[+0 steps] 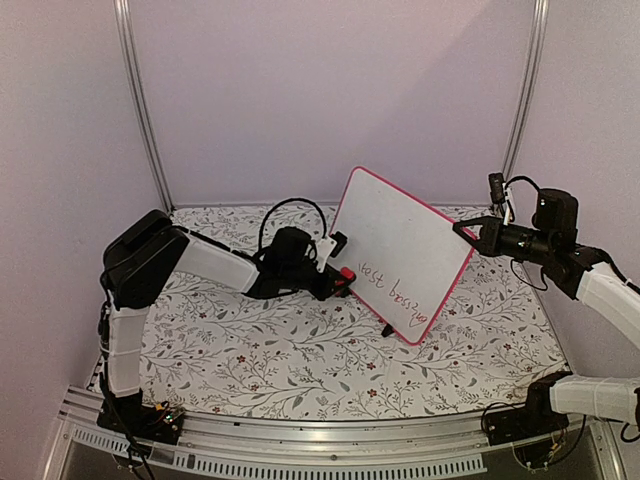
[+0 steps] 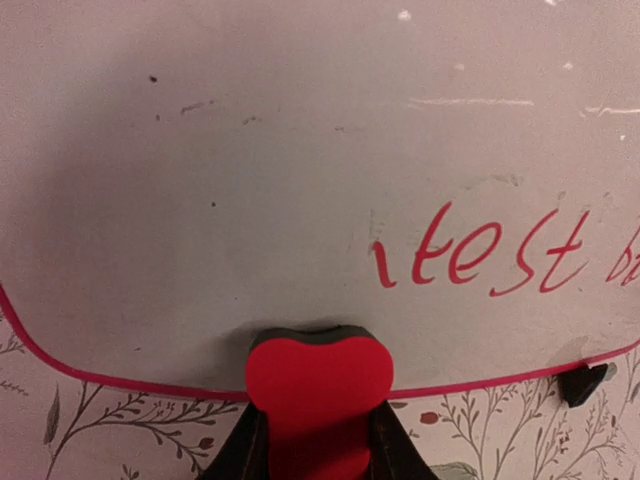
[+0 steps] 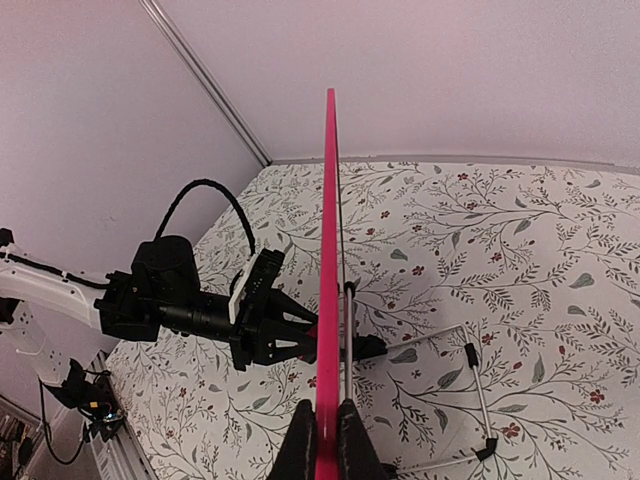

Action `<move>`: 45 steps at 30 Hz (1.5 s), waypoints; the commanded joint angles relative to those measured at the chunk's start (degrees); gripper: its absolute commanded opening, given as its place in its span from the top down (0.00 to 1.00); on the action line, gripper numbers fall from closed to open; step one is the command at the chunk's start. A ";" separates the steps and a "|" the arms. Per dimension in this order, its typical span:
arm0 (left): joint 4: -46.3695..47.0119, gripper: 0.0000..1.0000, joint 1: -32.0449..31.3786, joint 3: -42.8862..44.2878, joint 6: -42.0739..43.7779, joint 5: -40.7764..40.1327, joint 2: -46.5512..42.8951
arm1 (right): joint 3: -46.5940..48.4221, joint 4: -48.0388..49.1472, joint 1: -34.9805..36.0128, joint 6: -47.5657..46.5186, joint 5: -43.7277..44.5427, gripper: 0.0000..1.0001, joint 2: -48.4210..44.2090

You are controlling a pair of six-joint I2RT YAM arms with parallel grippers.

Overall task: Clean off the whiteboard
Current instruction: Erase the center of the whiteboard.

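Note:
The whiteboard [image 1: 400,245] stands tilted on the floral table, with red handwriting [image 1: 395,290] along its lower part. My left gripper [image 1: 338,278] is shut on a red eraser [image 2: 320,385] with a dark felt face. That face presses against the board [image 2: 300,170] near its bottom red edge, left of the word "test" [image 2: 480,260]. My right gripper [image 1: 468,232] is shut on the board's right rim. The right wrist view shows the board edge-on as a pink strip [image 3: 329,250] between the right gripper's [image 3: 327,440] fingers.
A wire stand [image 3: 470,395] behind the board rests on the floral tablecloth [image 1: 280,360]. One small black foot [image 2: 583,383] sits at the board's lower edge. Metal frame posts [image 1: 145,110] and pale walls enclose the back and sides.

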 commanded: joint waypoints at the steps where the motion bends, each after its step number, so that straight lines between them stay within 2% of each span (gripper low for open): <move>1: -0.96 1.00 0.13 -1.00 -0.34 0.51 1.51 | -1.89 -5.06 1.52 -2.41 -6.30 1.00 0.71; 10: 0.54 1.00 -1.29 1.99 2.69 3.25 -2.02 | -1.89 -5.00 1.48 -2.27 -6.32 1.00 0.71; 31: -1.73 1.00 -1.36 9.81 3.63 4.17 -2.56 | -2.07 -4.91 1.50 -2.27 -6.30 1.00 0.44; 38: -2.33 1.00 -1.51 10.17 3.71 3.51 -3.33 | -2.07 -4.96 1.50 -2.18 -6.26 1.00 0.44; 45: -2.25 1.00 -2.85 6.05 3.30 -0.61 -2.02 | -2.16 -4.95 1.51 -2.25 -6.34 1.00 0.27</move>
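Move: The left hand, gripping the red eraser at the whiteboard's lower edge, has the leftover letters "itest" about 7 cm to its right, 1 cm back and 3 cm higher. The rest of the writing, "bossing", lies some 14 cm right, 7 cm back and 3 cm up; the board's right foot is roughly 11 cm right, 12 cm back and 5 cm below. From the right hand these first letters are about 18 cm left, 5 cm ahead and 18 cm lower. Up and to the right goes the left hand, after barely shifting at first: it slides the held eraser up the leaning whiteboard's face from the lower edge, about 6 cm up and 3 cm to the right, onto the first of the leftover letters. The wrist turns only some 5 degrees, and the fingers keep their grip on the eraser. The right hand stays put, still pinching the board's right edge near the top. ##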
